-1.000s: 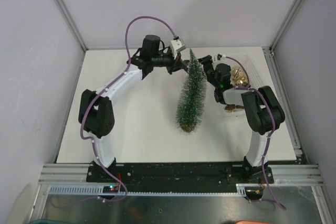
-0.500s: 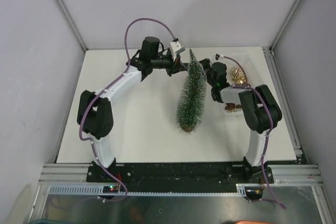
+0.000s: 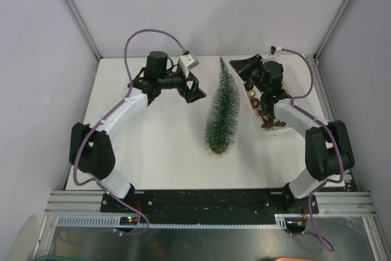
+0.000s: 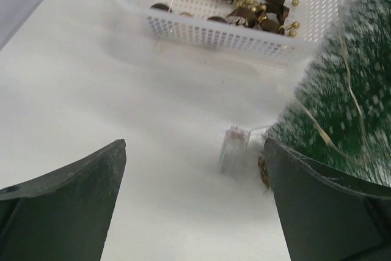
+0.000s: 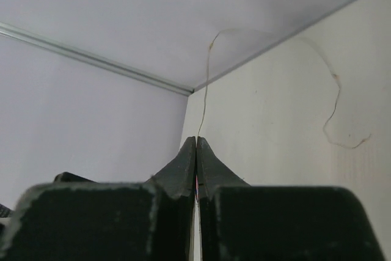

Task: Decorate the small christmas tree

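The small christmas tree (image 3: 221, 111) stands mid-table, leaning slightly, and fills the right edge of the left wrist view (image 4: 345, 102). A thin light wire (image 4: 327, 139) is draped over its bristles, with a small clear box (image 4: 234, 149) lying on the table by its foot. My left gripper (image 3: 198, 88) hangs open and empty to the left of the tree, apart from it (image 4: 194, 151). Near the tree's tip, my right gripper (image 3: 234, 63) is shut on the thin wire (image 5: 207, 84), which runs up from the closed fingertips (image 5: 196, 142) and loops off to the right.
A white plastic basket (image 3: 292, 84) of brown and gold baubles and pine cones sits at the back right, under the right arm, and across the top of the left wrist view (image 4: 214, 32). Grey walls close in the table on three sides.
The left gripper opened and pulled back to the left, away from the tree. The right gripper closed on the wire and swung back toward the far wall, above the basket.
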You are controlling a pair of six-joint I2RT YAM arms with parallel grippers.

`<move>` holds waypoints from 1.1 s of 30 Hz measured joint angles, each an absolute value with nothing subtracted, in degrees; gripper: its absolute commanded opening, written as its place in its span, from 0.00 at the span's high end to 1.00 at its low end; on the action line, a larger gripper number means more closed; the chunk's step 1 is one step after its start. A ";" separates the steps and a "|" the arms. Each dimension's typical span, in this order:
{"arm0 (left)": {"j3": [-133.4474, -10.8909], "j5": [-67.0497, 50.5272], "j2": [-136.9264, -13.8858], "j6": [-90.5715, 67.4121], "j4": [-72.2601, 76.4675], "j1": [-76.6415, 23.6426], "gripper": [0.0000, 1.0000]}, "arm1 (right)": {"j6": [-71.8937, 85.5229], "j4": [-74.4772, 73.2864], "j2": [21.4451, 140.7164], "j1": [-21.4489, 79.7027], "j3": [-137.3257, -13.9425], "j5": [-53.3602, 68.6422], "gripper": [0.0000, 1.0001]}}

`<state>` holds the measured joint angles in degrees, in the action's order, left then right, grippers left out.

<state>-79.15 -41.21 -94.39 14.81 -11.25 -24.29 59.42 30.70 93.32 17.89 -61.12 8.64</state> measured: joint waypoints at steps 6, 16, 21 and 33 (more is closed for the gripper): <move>-68.86 -40.51 -82.98 15.05 -14.13 -19.09 0.00 | 47.97 24.69 84.73 18.74 -59.46 2.72 1.00; -59.70 -34.59 -66.48 15.49 -18.74 -16.40 0.00 | 35.53 15.38 65.78 21.15 -45.21 -7.94 1.00; -62.50 -34.92 -64.47 14.61 -21.50 -16.36 0.00 | 32.27 8.93 53.71 23.05 -40.62 -12.56 1.00; -64.25 -41.54 -63.92 9.02 -23.62 -17.41 0.00 | 27.57 -6.52 35.48 44.01 -36.95 -25.06 1.00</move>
<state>-64.25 -41.54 -63.92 9.02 -23.62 -17.41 27.57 -6.52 35.48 44.01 -36.95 -25.06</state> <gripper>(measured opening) 0.995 0.009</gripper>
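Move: The right hand, holding the thin wire in shut fingers beyond the tree, has the christmas tree's middle some 24 cm back and 5 cm to its left, about level in height. The ornament basket's middle lies roughly 23 cm to its right, level with it forward and 24 cm below; a small white box sits on the table about 8 cm beyond the tree's foot. From the empty, open left hand the tree's middle is about 13 cm back and 7 cm right. The right hand keeps its pinch on the wire and draws it back some 23 cm from beyond the tree, along the tree's right side until nearly level with it, swinging out to the right and then partly in again, at much the same height, while the wrist rolls about 30 degrees, left side dipping. The left hand stays open and touches nothing, first going left and back on the tree's left side, then rising about 5 cm as it keeps drawing back. ##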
